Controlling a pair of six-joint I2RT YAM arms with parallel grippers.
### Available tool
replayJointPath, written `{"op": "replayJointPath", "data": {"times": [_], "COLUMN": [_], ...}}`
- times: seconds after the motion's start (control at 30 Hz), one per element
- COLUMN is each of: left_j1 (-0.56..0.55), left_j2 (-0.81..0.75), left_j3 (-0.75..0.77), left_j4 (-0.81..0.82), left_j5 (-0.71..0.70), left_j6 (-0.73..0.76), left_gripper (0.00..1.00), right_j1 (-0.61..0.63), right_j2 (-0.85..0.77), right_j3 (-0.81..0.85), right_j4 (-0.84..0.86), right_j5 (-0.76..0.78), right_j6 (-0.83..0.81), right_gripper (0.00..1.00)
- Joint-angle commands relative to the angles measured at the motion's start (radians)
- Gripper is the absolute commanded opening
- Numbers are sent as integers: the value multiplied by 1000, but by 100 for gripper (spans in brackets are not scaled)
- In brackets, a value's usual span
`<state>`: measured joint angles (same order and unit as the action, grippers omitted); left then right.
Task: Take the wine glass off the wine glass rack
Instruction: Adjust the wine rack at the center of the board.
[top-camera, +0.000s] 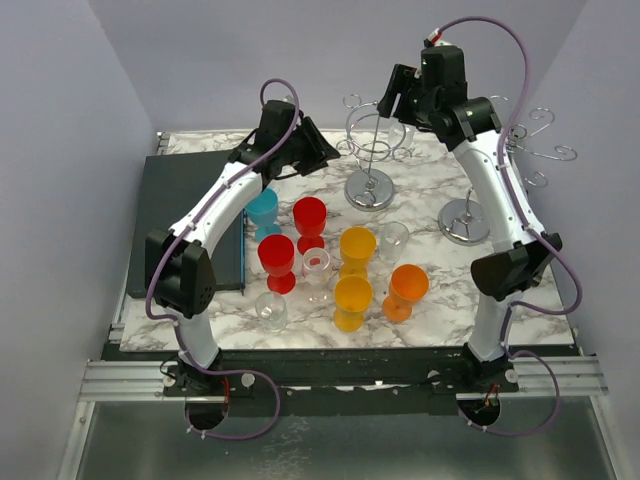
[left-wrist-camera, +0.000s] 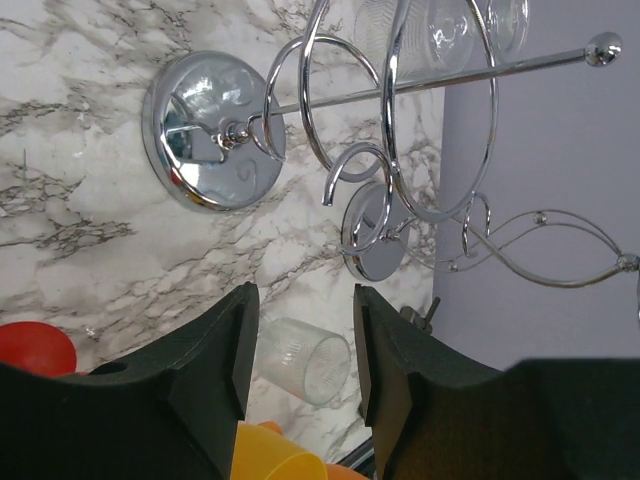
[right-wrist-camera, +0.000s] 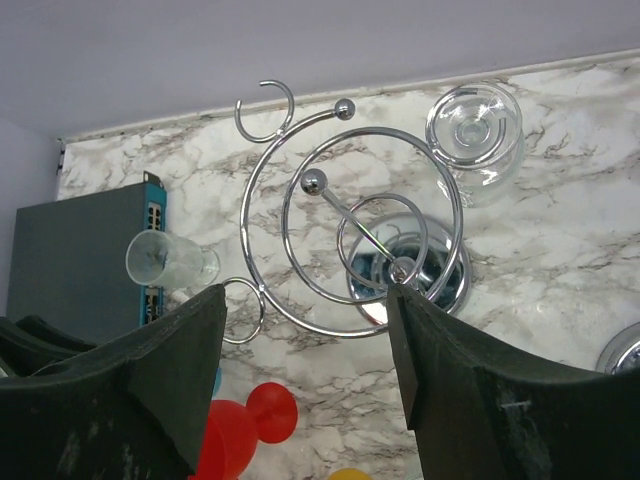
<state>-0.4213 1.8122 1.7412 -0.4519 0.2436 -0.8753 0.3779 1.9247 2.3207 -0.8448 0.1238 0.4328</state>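
Note:
The chrome wine glass rack (top-camera: 369, 150) stands on a round base at the back middle of the marble table. A clear wine glass (top-camera: 404, 139) hangs upside down from its right side, seen foot-up in the right wrist view (right-wrist-camera: 474, 128) and at the top of the left wrist view (left-wrist-camera: 440, 35). Another clear glass (right-wrist-camera: 170, 262) shows by the rack's left loop; I cannot tell how it is held there. My right gripper (top-camera: 392, 98) hovers above the rack, open (right-wrist-camera: 307, 300) and empty. My left gripper (top-camera: 335, 152) sits just left of the rack, open (left-wrist-camera: 300, 300) with nothing between its fingers.
A second chrome rack (top-camera: 465, 220) with curled arms stands at the right. Red (top-camera: 309, 215), yellow (top-camera: 357, 245), orange (top-camera: 405, 288), blue (top-camera: 262, 208) and clear (top-camera: 393, 238) cups crowd the table's middle and front. A dark box (top-camera: 185, 215) lies at the left.

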Motion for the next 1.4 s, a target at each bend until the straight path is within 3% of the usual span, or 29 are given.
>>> {"op": "replayJointPath", "data": {"times": [0.0, 1.13, 1.37], "left_j1": [1, -1, 6], "left_j2": [3, 112, 114], "left_j3": [-56, -78, -66], "left_j4": [167, 318, 317], "left_j5": [33, 168, 172], "left_j6": [-128, -267, -261], "left_gripper": [48, 21, 4], "right_j1": [5, 11, 12], "right_j2": [26, 90, 89], "right_j3": [37, 60, 54], "right_j4": [18, 65, 66], "right_j5": [60, 71, 66], "right_j6": [-43, -62, -58], "right_gripper": [70, 67, 67]}}
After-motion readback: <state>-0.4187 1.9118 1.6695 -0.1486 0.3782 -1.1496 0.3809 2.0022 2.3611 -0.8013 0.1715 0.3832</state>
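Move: From the left gripper, the wine rack's near-left hook is about 3 cm ahead, 4 cm to the right and 1 cm lower; a red glass stands some 5 cm back, 5 cm left and 17 cm below. The top of the rack's post lies about 6 cm ahead of the right gripper, 1 cm left and 2 cm lower. The last clear glass hangs some 11 cm ahead of the right gripper, 7 cm right and 10 cm lower. Bring the left gripper about 4 cm right and 2 cm forward to the rack's near-left hook, rolling it some 15 degrees so its left side drops, and close the half-open fingers nearly shut to pinch the hook's wire. Meanwhile ease the right gripper about 3 cm forward and slightly down towards the post top, fingers kept well open, then hold there. ##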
